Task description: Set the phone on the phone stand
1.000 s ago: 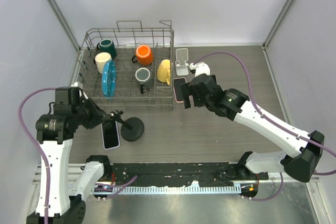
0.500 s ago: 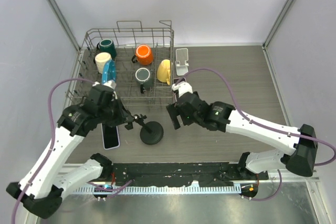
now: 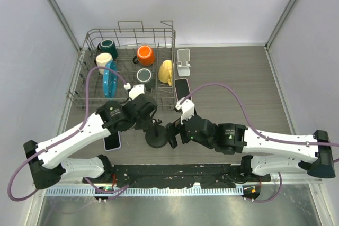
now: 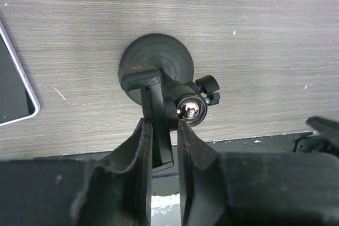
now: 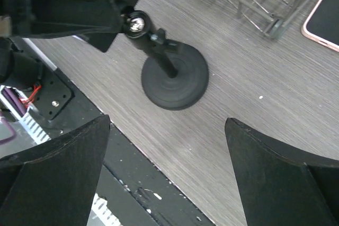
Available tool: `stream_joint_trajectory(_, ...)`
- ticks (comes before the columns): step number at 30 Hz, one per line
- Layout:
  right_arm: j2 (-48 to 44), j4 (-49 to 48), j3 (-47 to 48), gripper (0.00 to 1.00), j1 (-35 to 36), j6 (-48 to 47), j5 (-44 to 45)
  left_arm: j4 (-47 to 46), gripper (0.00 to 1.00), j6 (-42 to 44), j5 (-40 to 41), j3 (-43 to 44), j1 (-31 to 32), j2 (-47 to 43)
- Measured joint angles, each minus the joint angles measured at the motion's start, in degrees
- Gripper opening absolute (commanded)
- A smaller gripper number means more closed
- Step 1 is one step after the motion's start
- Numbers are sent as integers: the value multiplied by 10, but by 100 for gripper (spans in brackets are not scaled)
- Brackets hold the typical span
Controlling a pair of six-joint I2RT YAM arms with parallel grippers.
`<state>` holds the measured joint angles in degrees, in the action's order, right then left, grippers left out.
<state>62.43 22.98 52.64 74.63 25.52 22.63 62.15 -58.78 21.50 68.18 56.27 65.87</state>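
Note:
A black phone stand (image 3: 157,139) with a round base (image 4: 156,63) rests on the table near the front edge. My left gripper (image 4: 161,141) is shut on the stand's flat clamp arm (image 4: 154,110), beside its shiny ball joint (image 4: 192,109). In the top view the left gripper (image 3: 150,119) sits just above the base. My right gripper (image 3: 172,135) is open right beside the base, which lies ahead of its fingers (image 5: 175,79). A pink-edged phone (image 3: 182,89) lies flat by the rack. A second phone (image 3: 112,141), light-edged, lies left of the stand.
A wire dish rack (image 3: 128,67) at the back left holds mugs and a blue plate. A white phone stand (image 3: 184,62) stands right of it. The black front rail (image 3: 175,175) runs just below the stand.
My left arm has swung right, carrying the black stand from near the light-edged phone to the front middle. My right arm has come down from the rack and pink phone to beside the stand.

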Motion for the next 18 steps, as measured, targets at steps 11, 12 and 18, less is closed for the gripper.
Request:
stream_joint_trajectory(11, 44, -122, -20, 95, 139, 7, 123, -87, 94, -12, 16, -40, 3, -132)
stream_joint_trajectory(12, 59, -129, -17, 95, 153, 5, 147, -88, 94, -11, 18, -41, 3, -148)
stream_joint_trajectory(18, 182, -127, 61, 89, 192, 7, 275, -82, 93, -12, 81, -67, 3, -284)
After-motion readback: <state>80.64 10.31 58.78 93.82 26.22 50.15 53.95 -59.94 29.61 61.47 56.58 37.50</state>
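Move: The left fingers still pinch the phone stand by its bracket; its middle is about 7 cm below the hand point, with the base on the table. The phone lies about 22 cm to that hand's left, roughly 1 cm farther out and 16 cm below. From the open right hand the phone stand is some 10 cm to the left, 3 cm ahead and 7 cm lower; the pink-rimmed phone lies about 27 cm ahead and 4 cm to that hand's right. The left hand lets go of the phone stand's bracket, opening wide straight away, and lifts clear about 9 cm, veering some 5 cm left late in the climb while its fingers tilt up and roll some 30 degrees in all. Meanwhile the right hand, open and at nearly level height, swings about 7.5 cm left and 4 cm back to close in on the near side of the phone stand, its fingers tipping up some 15 degrees and not yet gripping. ##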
